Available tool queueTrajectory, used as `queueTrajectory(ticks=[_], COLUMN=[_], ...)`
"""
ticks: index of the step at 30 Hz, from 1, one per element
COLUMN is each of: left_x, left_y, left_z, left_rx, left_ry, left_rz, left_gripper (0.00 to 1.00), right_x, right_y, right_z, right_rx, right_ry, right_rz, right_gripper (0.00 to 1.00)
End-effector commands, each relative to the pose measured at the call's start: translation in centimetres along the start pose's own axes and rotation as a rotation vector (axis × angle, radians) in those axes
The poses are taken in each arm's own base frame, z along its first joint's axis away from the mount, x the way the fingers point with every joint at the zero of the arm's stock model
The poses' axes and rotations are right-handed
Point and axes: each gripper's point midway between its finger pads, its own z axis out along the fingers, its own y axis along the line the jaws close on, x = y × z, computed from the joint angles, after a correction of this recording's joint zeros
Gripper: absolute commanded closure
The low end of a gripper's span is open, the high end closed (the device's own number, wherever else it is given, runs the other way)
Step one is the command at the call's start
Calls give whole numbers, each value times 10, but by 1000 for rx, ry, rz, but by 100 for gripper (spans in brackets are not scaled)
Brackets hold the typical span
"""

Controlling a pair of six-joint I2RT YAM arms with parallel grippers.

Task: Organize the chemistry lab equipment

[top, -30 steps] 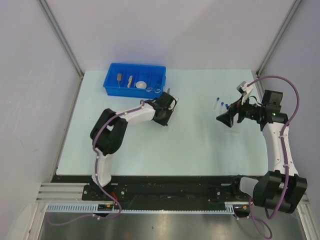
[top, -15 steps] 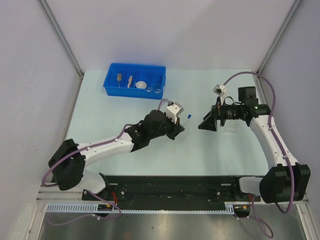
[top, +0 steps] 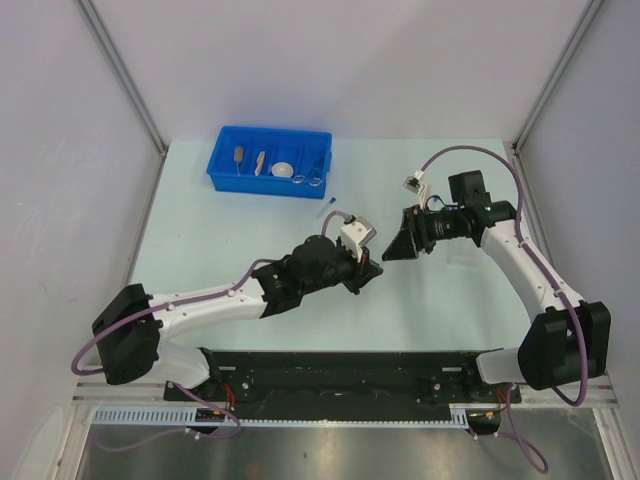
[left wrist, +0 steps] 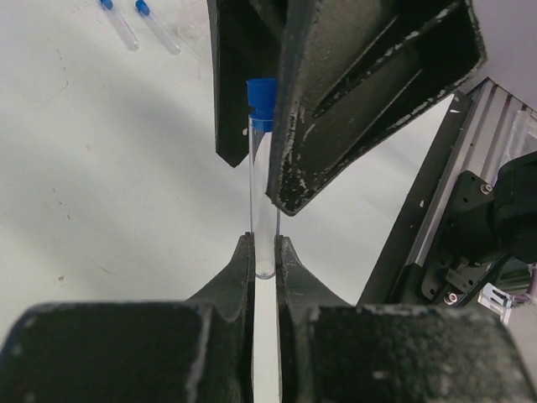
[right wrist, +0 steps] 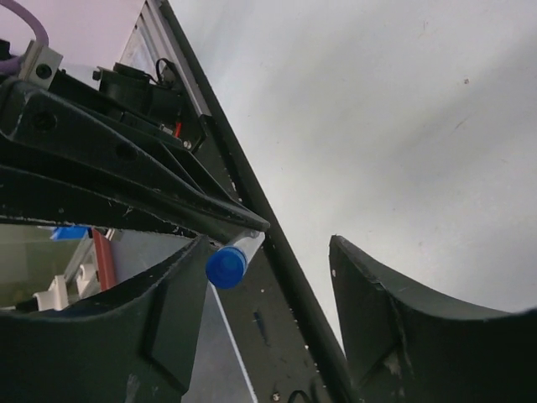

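Note:
A clear tube with a blue cap (left wrist: 262, 168) is held by its bottom end in my left gripper (left wrist: 265, 245), which is shut on it. The tube points at my right gripper (right wrist: 268, 248), whose jaws stand open around the capped end. The blue cap (right wrist: 225, 267) lies close to one finger (right wrist: 172, 311), and the other finger (right wrist: 394, 319) stands well apart. In the top view, the left gripper (top: 370, 263) and right gripper (top: 390, 250) meet above the middle of the table. Two more blue-capped tubes (left wrist: 143, 23) lie on the table.
The blue divided bin (top: 225, 150) stands at the back left, holding wooden-handled tools (top: 250, 159), a white round dish (top: 283, 170) and wire tongs (top: 313, 176). A small blue-capped item (top: 330, 200) lies just in front of it. The black rail (top: 340, 375) borders the near edge.
My left arm has lifted the tube higher above the table's middle. My right arm has swung left to meet it, and its jaws have narrowed around the cap.

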Motion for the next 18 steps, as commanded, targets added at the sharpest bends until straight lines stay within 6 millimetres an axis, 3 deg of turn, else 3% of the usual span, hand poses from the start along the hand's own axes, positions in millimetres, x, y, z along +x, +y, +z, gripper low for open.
queueTrajectory(ticks=[1,6,14,17,18], left_x=[-14,-11,-8,-8,-7], left_y=[-5,-3,-6,-7,-7], left_z=[1,2,5,6,6], left_rx=[-14,-45,-46,-47,-48], left_ry=[-35,-31,-10,-5,-4], left_rz=[3,14,43,45,46], left_gripper=[96,96,96,96,96], right_x=[-17,-15,-18,-17,-16], right_y=[10,11,13,12,12], right_z=[-2,0,0,0,0], right_rx=[-25,-42,-61,-60,-58], right_ry=[-29,-19,-28,-25,-22], right_rz=[5,30,46,42,40], right_gripper=[43,58,66,79,88])
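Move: The blue-capped test tube is already pinched near its round end by the left hand. Its cap stands some 5 cm to that hand's right, 2 cm farther out and about 4 cm above. From the right hand point the cap is only about 2 cm back, level in height and sideways, already between the open fingers. The clear rack lies on the table roughly 23 cm to the right hand's right, 8 cm ahead and 16 cm below. The test tube's cap is closed in on by the right fingers, which go from about two-thirds open to a quarter and come to pinch it from both sides, while that hand all but stays put and rolls about 5 degrees. The left hand keeps its grip near the round end and sinks about 1.5 cm, tilting slightly. ##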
